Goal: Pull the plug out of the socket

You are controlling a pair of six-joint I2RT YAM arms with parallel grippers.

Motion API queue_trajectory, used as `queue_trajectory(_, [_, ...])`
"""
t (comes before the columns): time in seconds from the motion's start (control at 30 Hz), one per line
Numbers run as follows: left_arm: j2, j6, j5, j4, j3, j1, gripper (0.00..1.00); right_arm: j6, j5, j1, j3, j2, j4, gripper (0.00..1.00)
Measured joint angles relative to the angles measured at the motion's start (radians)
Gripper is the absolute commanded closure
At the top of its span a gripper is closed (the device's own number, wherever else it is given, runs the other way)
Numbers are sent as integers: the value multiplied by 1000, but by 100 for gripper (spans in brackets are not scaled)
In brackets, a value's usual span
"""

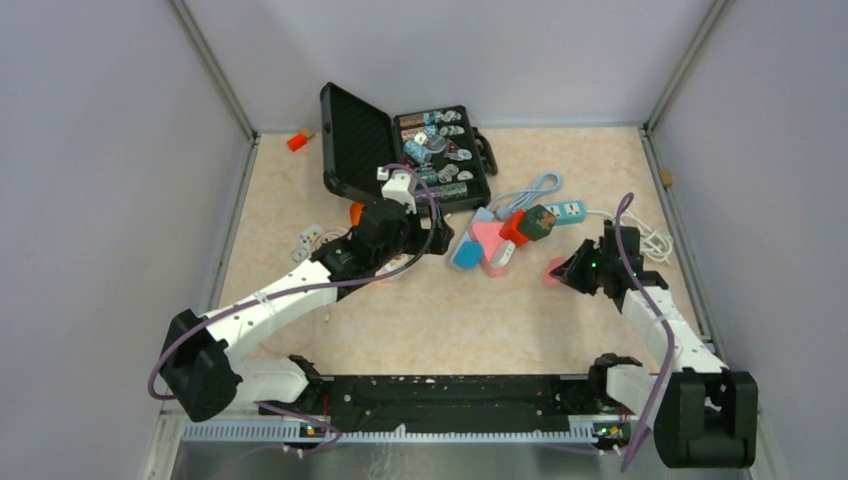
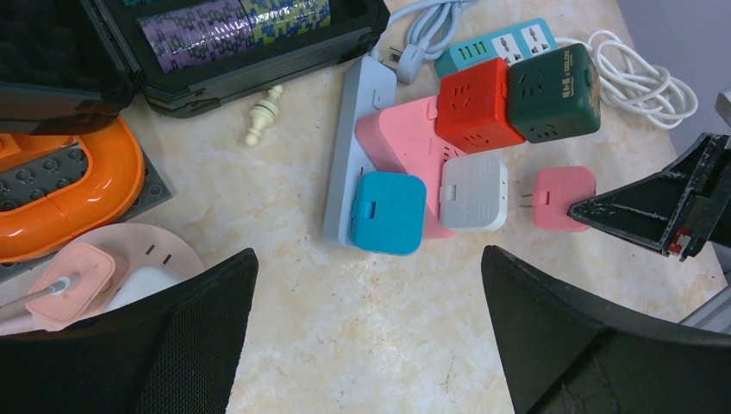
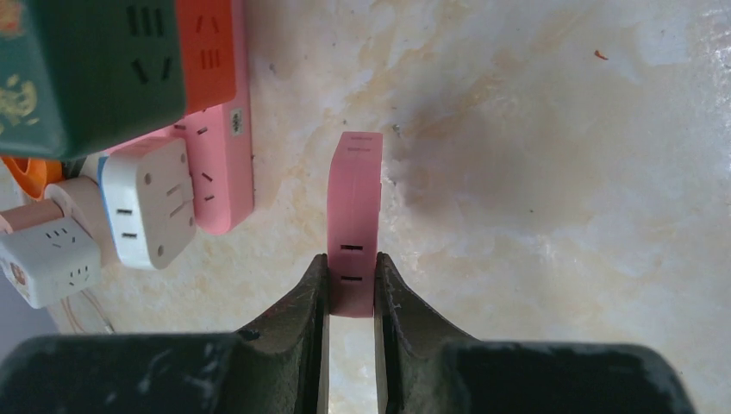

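Observation:
My right gripper [image 3: 352, 276] is shut on the near end of a small pink plug [image 3: 354, 198]. In the left wrist view the plug [image 2: 563, 197] shows two bare prongs pointing at a white adapter [image 2: 473, 192], with a small gap between them. That adapter and a blue one [image 2: 388, 212] sit by the pink socket strip [image 2: 405, 138]. From above, the plug [image 1: 552, 272] lies right of the strip [image 1: 488, 240]. My left gripper [image 2: 369, 293] hangs open over the table to the left of the blue adapter, holding nothing.
A red cube socket [image 2: 477, 103] and a green one [image 2: 552, 92] lie on the strips, next to a grey strip [image 2: 353, 129] and a coiled white cable [image 2: 642, 86]. An open black case [image 1: 405, 150] stands behind. An orange track piece [image 2: 78, 190] lies at the left.

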Motion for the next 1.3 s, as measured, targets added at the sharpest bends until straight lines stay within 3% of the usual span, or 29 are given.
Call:
queue_trajectory(0.17, [-3,1,0,2,-14,0,1,-2,-101,-148,-49,83,77,77])
queue_trajectory(0.3, [-8,5,3,5,-19,0,1,-17,-117,-271,-82,98,95,38])
queue_trajectory(0.37, [-8,8,4,8,-19,0,1,-33,-108,-306,-95,99,95,27])
queue_trajectory(0.43, [-8,9,4,8,-19,1,1,-37,-84,-316,-96,98,86,22])
queue_trajectory(0.73, [-8,9,-2,5,-19,4,1,-38,24,-317,-87,-59,17,24])
queue_trajectory(0.97, [-8,7,-11,5,-19,4,1,-5,-212,-296,-79,-178,36,21])
queue_trajectory(1.3, [-29,-6,-29,-14,-19,5,1,172,-240,-17,-82,-246,141,24])
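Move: The right hand still pinches the pink plug; the bare spot of table that it is taken to is some 4 cm to the hand's right, about level ahead and roughly 4 cm below. The white cube stands about 10 cm left and 5 cm ahead of this hand, the green cube about 10 cm ahead and 3 cm left. From the left hand, that spot lies some 25 cm right, 5 cm back and 17 cm below. The right hand lets go of the pink plug at the table, having carried it rightwards and down away from the cubes; the fingers spread wide as the hand runs on to about 8 cm right and 4 cm down, yawing clockwise. Clear of the plug, the open hand turns back, rising about 10 cm and sweeping some 12 cm left towards the cubes, fingertips tilting up. ##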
